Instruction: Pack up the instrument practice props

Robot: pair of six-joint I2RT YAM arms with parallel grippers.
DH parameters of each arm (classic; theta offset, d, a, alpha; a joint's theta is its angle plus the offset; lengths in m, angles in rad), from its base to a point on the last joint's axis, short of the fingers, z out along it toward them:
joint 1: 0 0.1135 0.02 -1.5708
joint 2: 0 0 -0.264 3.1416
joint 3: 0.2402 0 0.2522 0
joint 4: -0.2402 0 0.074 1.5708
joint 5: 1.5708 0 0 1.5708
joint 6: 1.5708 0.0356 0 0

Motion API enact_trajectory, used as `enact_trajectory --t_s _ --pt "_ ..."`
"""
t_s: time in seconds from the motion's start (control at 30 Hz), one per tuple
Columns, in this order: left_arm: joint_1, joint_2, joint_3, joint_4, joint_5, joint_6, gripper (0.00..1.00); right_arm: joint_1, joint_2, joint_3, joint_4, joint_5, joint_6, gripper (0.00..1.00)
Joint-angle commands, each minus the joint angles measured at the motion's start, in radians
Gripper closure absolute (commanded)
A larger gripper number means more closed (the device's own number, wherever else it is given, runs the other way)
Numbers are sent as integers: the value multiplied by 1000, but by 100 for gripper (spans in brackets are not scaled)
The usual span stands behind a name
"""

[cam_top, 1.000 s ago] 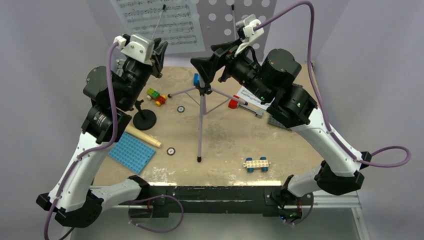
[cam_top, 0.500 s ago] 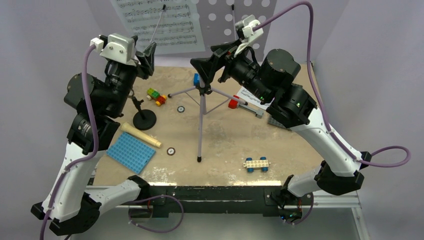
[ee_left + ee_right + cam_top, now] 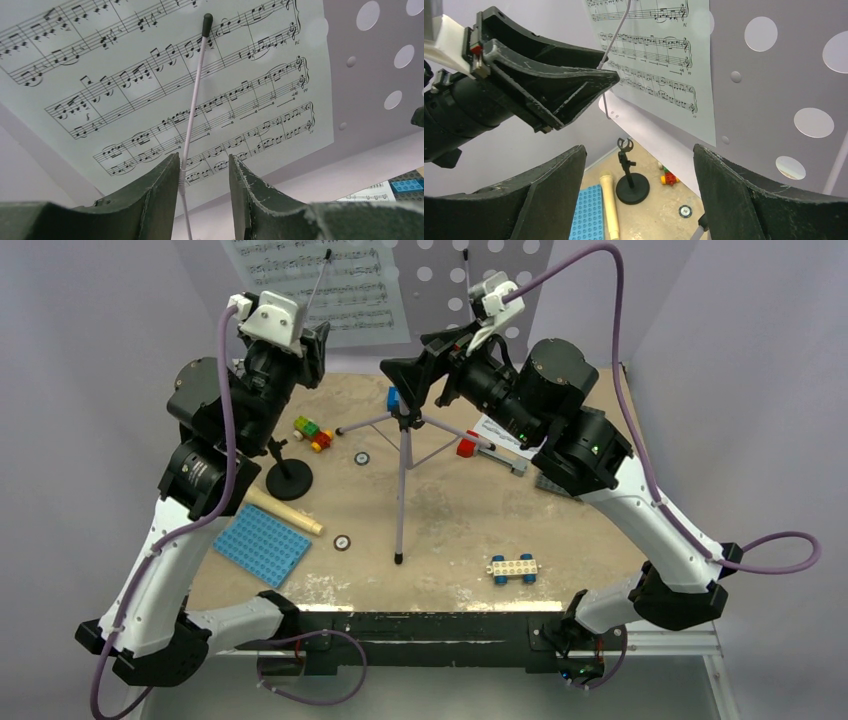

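The lilac music stand rises on its thin tripod at the table's back. A white sheet-music page lies on its desk under a thin wire arm. My left gripper is raised just below the page and open; the wire runs along the inner face of its left finger. My right gripper hovers wide open over the tripod's hub, holding nothing. The cream microphone lies beside the black mic stand. Another page lies flat at the right.
A blue baseplate sits at the front left, a grey one under my right arm. Coloured bricks, a red brick, a blue brick, a wheeled white brick and two small discs are scattered around.
My left arm swung out to the left and came back under the page, and its jaws went from nearly shut to open. The right arm has not moved.
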Motion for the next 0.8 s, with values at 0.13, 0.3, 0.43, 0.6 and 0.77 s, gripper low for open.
enact_trajectory --t_s 0.13,0.3,0.43,0.6,0.77 --pt "-2 37 39 30 -11 30 61 4 -52 -24 9 0 4 17" --pt "-3 46 39 33 -3 29 82 4 -65 -45 12 -5 4 17" --pt "-2 33 25 40 26 18 98 5 -74 -55 15 -6 4 17" --pt "-1 -12 -48 98 71 28 100 4 -76 -59 17 -7 1 17" --pt "-3 -43 -85 106 108 32 100 4 -77 -65 21 -7 4 17"
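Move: The music stand's left clip arm, a thin rod, is almost between the left hand's parted fingertips, about 1 cm to its left and 2 cm ahead, level. The sheet's middle is some 8 cm ahead, 1 cm left and 6 cm higher; the right clip arm lies roughly 20 cm right and 2 cm ahead. From the right hand the left clip arm is about 12 cm left and 2 cm ahead, level. Left hand noses about 1 cm forward, pinches the left clip arm and draws back; open right hand retreats. ##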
